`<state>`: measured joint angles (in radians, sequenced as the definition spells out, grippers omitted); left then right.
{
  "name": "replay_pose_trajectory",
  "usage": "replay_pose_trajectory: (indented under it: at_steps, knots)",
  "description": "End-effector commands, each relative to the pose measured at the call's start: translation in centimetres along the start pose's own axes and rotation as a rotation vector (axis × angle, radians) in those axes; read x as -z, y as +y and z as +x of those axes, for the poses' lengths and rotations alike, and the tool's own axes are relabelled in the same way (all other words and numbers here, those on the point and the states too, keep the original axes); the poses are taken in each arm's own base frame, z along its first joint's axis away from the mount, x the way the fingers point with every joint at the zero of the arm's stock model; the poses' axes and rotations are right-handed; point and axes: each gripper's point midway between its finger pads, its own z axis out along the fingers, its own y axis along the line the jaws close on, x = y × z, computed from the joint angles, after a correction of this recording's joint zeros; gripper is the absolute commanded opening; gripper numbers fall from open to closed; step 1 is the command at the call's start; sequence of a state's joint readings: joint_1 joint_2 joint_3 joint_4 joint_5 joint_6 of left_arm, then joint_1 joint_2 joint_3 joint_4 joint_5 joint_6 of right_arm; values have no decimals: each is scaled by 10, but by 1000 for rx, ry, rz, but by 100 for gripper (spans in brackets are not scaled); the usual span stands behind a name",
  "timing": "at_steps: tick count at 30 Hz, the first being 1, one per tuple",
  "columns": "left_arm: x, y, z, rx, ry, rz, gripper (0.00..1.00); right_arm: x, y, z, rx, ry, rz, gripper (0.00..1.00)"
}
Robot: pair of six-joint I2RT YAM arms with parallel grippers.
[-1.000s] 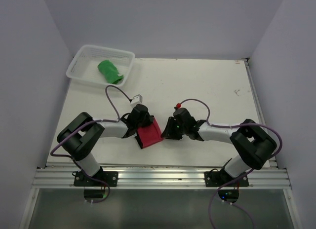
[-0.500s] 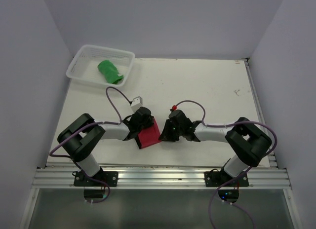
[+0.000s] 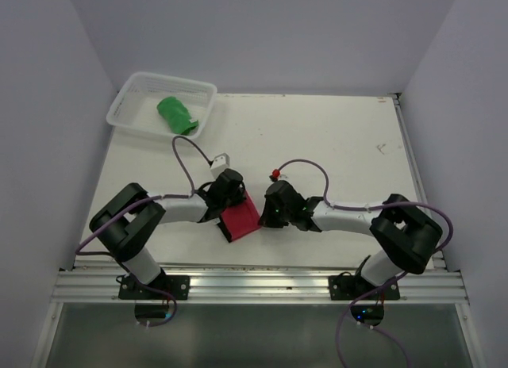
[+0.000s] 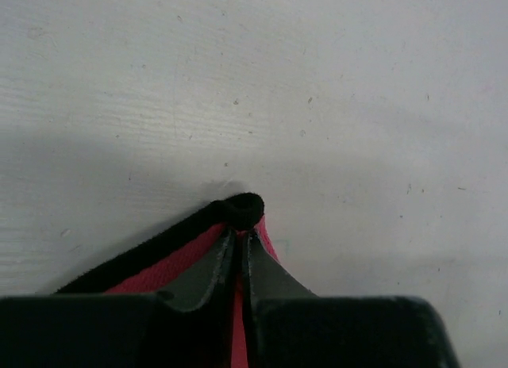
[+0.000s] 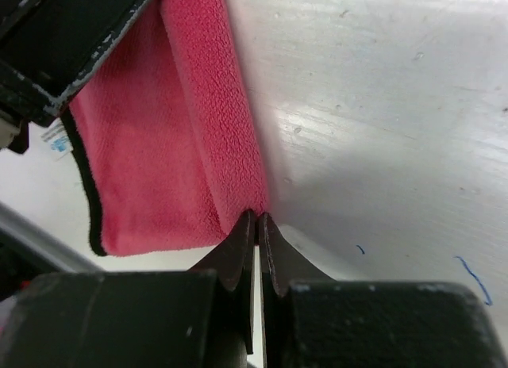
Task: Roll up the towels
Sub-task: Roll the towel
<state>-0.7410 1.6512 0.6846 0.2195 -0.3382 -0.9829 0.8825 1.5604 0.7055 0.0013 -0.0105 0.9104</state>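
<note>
The red towel [image 3: 240, 219] with its dark border lies folded on the table between my two arms. My left gripper [image 3: 232, 198] is shut on its upper right corner; in the left wrist view red cloth [image 4: 163, 266] shows between the fingers and the dark hem bulges past my left gripper's [image 4: 242, 231] tips. My right gripper [image 3: 265, 216] is shut at the towel's right edge. In the right wrist view its tips [image 5: 258, 216] pinch the corner of the red fold [image 5: 159, 162]. The green towel [image 3: 176, 114] lies rolled in the basket.
The white mesh basket [image 3: 127, 106] stands at the table's far left corner. Purple cables loop above both wrists. A metal rail [image 3: 254, 285] runs along the near edge, and white walls close in the left, back and right sides.
My right gripper has slid left up to the red towel's right edge and its jaws have closed there. The left gripper has kept its hold and barely moved.
</note>
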Motion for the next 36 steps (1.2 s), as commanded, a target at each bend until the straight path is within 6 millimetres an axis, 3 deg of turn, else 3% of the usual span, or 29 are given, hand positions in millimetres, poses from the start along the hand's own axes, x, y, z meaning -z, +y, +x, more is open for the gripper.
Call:
replay_pose_trajectory:
  at_steps: [1,6,10,24,36]
  knots:
    - [7,19,1,-78,61,-72,8,17,-3,-22,189,-134,117,0]
    - [14,2,-17,-94,59,-44,20,22,-14,-27,291,-194,195,0]
    - [21,-2,-21,-93,73,-28,27,24,-12,-27,353,-229,210,0]
    - [33,-27,-52,-119,48,32,34,29,-4,-22,549,-284,328,0]
    - [36,-31,-64,-152,52,35,39,27,-9,-18,597,-310,366,0]
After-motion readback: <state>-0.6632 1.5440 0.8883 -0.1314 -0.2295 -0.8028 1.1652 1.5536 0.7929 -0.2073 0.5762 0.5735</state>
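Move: The folded red towel's middle lies about 7 cm back from the left hand and about 1 cm to its left, on the table just below. Still pinched in the left fingers is the far corner of the towel's rolled edge. From the right hand the towel's middle is some 6 cm to the left and 2 cm ahead; its fingers already grip the near corner of that edge. Left opens off the far corner, rising about 5 cm; right keeps its pinch, rolling some 40 degrees and drawing right. ##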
